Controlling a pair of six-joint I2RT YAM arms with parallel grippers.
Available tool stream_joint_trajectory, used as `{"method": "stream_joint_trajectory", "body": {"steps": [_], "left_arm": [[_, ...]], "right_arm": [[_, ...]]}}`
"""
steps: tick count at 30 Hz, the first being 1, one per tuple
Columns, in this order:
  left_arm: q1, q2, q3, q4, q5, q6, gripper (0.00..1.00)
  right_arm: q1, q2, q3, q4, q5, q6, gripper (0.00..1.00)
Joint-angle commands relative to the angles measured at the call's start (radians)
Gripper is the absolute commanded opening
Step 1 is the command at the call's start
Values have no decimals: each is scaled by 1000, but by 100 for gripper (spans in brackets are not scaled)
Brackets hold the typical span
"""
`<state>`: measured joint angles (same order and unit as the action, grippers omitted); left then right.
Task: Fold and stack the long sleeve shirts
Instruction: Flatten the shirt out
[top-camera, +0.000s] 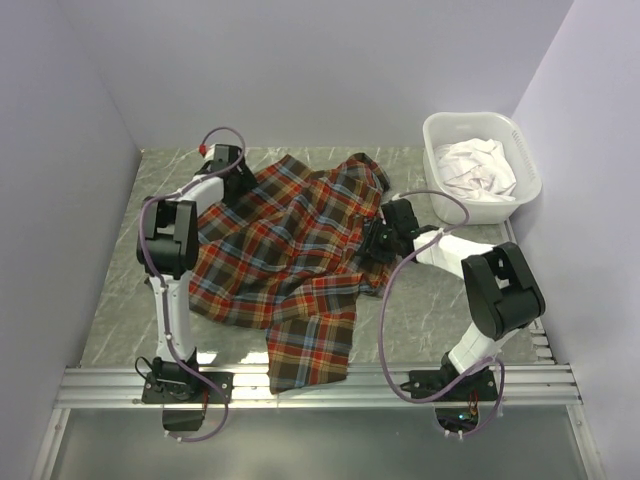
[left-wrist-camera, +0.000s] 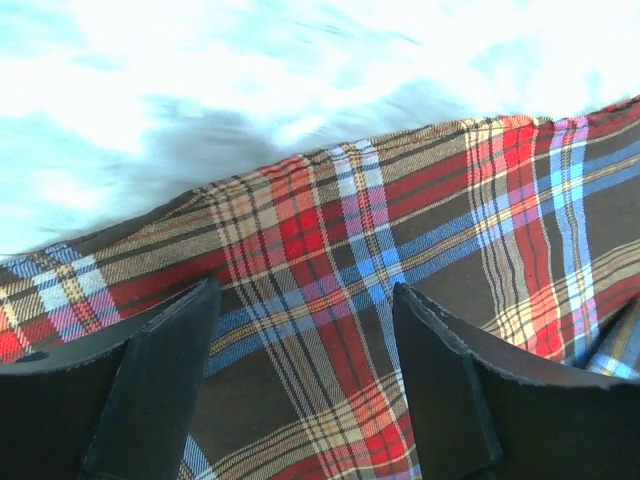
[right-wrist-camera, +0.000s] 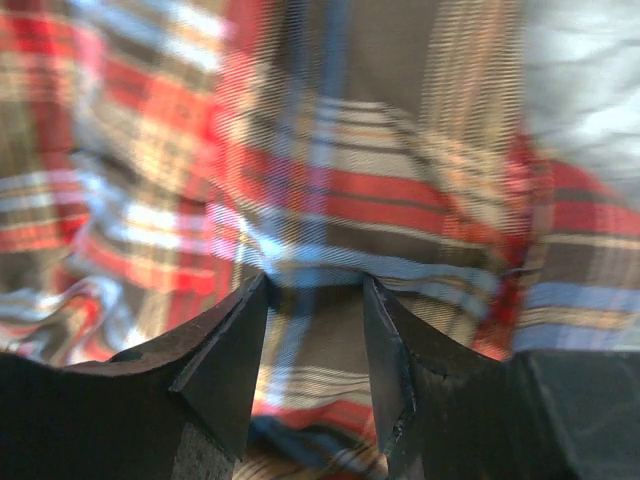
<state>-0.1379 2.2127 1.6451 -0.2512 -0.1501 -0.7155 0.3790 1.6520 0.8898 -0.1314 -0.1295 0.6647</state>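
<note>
One of the long sleeve shirts (top-camera: 290, 250), red, orange, blue and brown plaid, lies spread and rumpled on the grey table, one sleeve hanging over the near edge. My left gripper (top-camera: 236, 172) is at the shirt's far left edge. In the left wrist view it (left-wrist-camera: 305, 290) stands open and low over flat plaid cloth (left-wrist-camera: 330, 250), just inside the cloth's edge. My right gripper (top-camera: 376, 240) is at the shirt's right side. In the right wrist view it (right-wrist-camera: 315, 282) is open but narrow, with a raised fold of plaid (right-wrist-camera: 310, 340) between its pads.
A white laundry basket (top-camera: 525, 180) at the back right holds white cloth (top-camera: 475, 168). Pale lavender walls close in the table on the left, the back and the right. A metal rail (top-camera: 320, 385) runs along the near edge by the arm bases.
</note>
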Motion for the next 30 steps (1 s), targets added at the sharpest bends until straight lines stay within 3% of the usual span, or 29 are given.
{"method": "stream_joint_trajectory", "body": {"steps": [1, 13, 16, 21, 27, 30], "left_arm": [[78, -31, -100, -69, -51, -125, 77], [213, -363, -586, -99, -78, -381, 77], [233, -448, -637, -121, -97, -412, 80], [238, -562, -642, -115, -91, -340, 90], [183, -571, -513, -69, -32, -158, 97], [144, -536, -444, -46, -48, -81, 98]], "right_arm": [[-48, 11, 3, -43, 27, -13, 50], [-190, 46, 95, -177, 100, -56, 54], [-192, 45, 153, -217, 152, -85, 56], [-160, -26, 210, -217, 172, -171, 61], [-94, -41, 319, -203, 157, -289, 72], [-94, 12, 395, -165, 159, -313, 73]]}}
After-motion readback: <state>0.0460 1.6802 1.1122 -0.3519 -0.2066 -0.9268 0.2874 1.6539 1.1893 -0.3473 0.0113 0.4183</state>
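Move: The left hand is down on the shirt, its far-left edge right at the open fingertips; the shirt's creased middle lies about 14 cm back and 10 cm to the right of this hand. The right hand has the folds of the shirt's right side about 2 cm beneath it. From the right hand, the bunched far tip stands roughly 19 cm ahead and 4 cm left, the near sleeve 26 cm back and 15 cm left, the white bin 18 cm ahead and 25 cm right. Sweeping low and level, first left and then mostly back, the left hand drags the shirt's far-left part outward with open fingers for about 20 cm, turning some 30 degrees counter-clockwise, then lifts off, fingers opening wider. The right hand sinks slightly and brushes the shirt's right side about 9 cm to the right, then rises clear, moving forward and opening somewhat. ##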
